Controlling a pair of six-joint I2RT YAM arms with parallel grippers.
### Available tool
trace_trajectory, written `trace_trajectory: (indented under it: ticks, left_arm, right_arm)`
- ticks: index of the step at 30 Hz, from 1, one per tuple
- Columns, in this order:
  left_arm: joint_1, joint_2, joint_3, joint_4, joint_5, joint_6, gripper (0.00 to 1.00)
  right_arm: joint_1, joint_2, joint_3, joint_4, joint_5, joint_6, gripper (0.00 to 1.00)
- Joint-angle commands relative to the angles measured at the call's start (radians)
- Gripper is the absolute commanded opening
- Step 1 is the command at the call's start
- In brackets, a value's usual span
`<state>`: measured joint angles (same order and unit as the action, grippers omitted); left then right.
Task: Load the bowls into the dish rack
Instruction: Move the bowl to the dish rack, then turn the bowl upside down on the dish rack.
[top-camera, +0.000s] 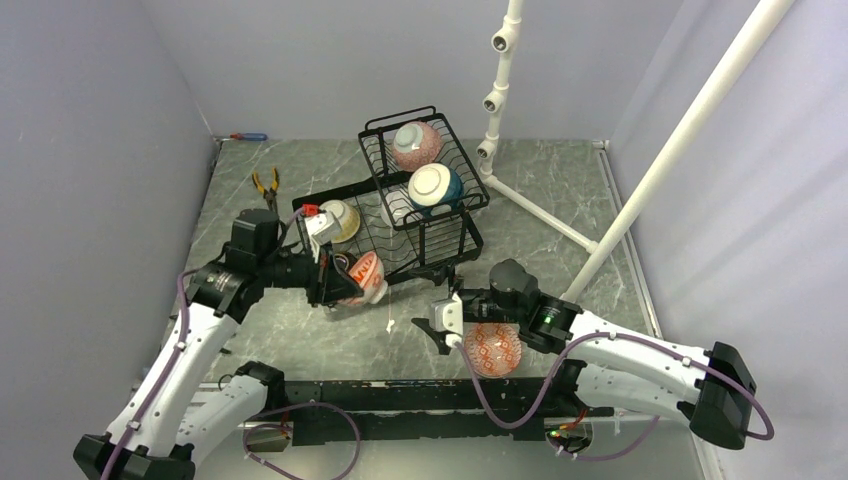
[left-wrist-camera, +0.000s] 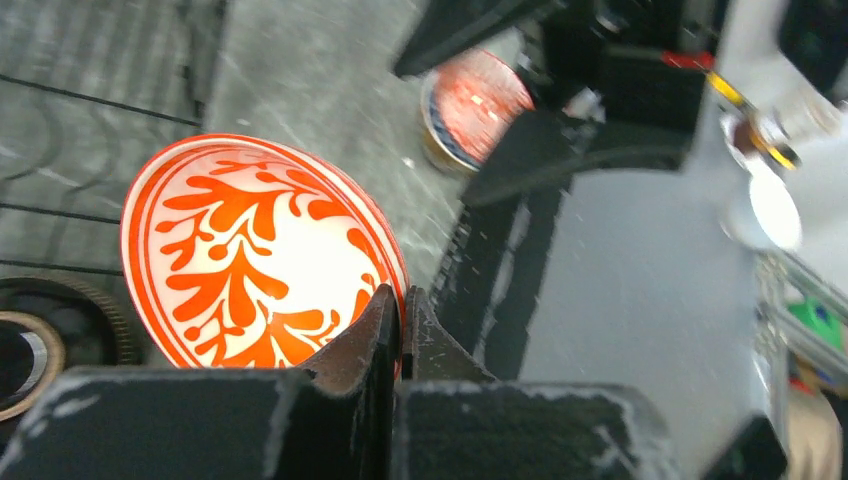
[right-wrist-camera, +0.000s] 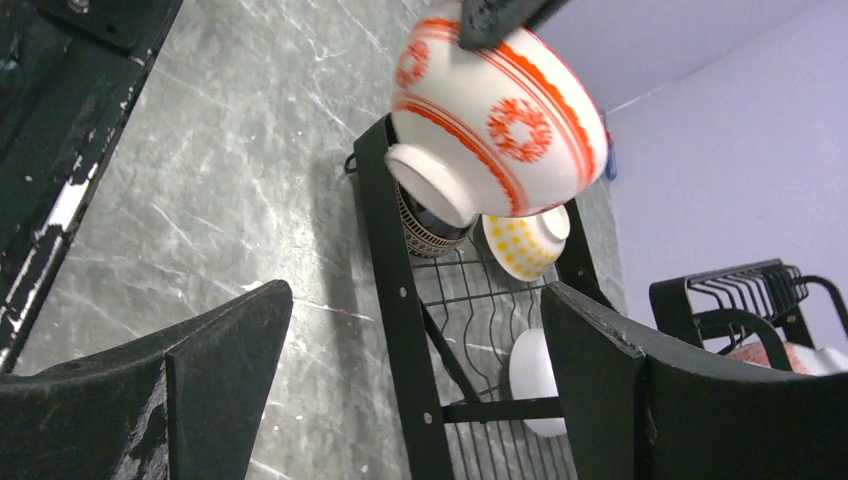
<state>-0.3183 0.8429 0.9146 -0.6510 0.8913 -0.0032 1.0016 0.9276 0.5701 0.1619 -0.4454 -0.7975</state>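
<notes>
My left gripper (left-wrist-camera: 400, 312) is shut on the rim of a white bowl with an orange leaf pattern (left-wrist-camera: 250, 250), holding it tilted in the air at the front left corner of the black dish rack (top-camera: 425, 235). The same bowl (right-wrist-camera: 500, 115) hangs above the rack's frame (right-wrist-camera: 395, 260) in the right wrist view. My right gripper (top-camera: 436, 318) stands open with nothing between its fingers, just left of a red-patterned bowl (top-camera: 493, 347) on the table. In the rack's raised tier sit a pink bowl (top-camera: 418, 143) and a teal-and-white bowl (top-camera: 434, 187). A cream-yellow bowl (top-camera: 340, 220) rests in the lower rack.
Orange-handled pliers (top-camera: 266, 182) lie at the left rear. A white pipe stand (top-camera: 500, 90) rises behind the rack, and its slanted pipe (top-camera: 690, 120) crosses the right side. A dark patterned bowl (right-wrist-camera: 430, 228) and a white bowl (right-wrist-camera: 535, 380) also sit in the lower rack.
</notes>
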Motion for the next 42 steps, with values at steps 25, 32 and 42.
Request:
trace_trajectory:
  ticks: [25, 32, 42]
  left_arm:
    - [-0.201, 0.144, 0.031, 0.01, 0.34, 0.142, 0.03]
    - [-0.217, 0.177, 0.061, -0.05, 0.287, 0.211, 0.03]
    - [-0.218, 0.164, 0.061, -0.062, 0.232, 0.256, 0.03]
  right_arm:
    - [0.031, 0.186, 0.163, 0.02, -0.071, -0.3, 1.0]
    - [0.03, 0.174, 0.198, -0.123, -0.172, -0.316, 0.98]
    - [0.031, 0.169, 0.208, -0.192, -0.251, -0.263, 0.94]
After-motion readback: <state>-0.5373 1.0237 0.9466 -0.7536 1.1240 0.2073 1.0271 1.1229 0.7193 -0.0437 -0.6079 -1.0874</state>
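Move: My left hand already holds the red-patterned bowl by its rim, high above the table; my open right gripper, where it is being taken, is about 12 cm to the right, 2 cm back and 3 cm lower. From my right hand the bowl's middle is some 10 cm left and 4 cm ahead, nearly level; the red dish is 16 cm right, level fore and aft, 19 cm down. From my left hand the dark bowl in the rack is some 14 cm ahead, 7 cm left and 18 cm down. I keep my left fingers shut on the rim and draw the bowl back about 6 cm, quickly at first, then some 4 cm right towards my right gripper, swinging the hand nearly 30 degrees clockwise. My right hand comes about 3 cm left and 3 cm down to meet it, first edging forward and then back past its start, tipping its fingers down while turning counter-clockwise; they stay wide, only starting to close. ##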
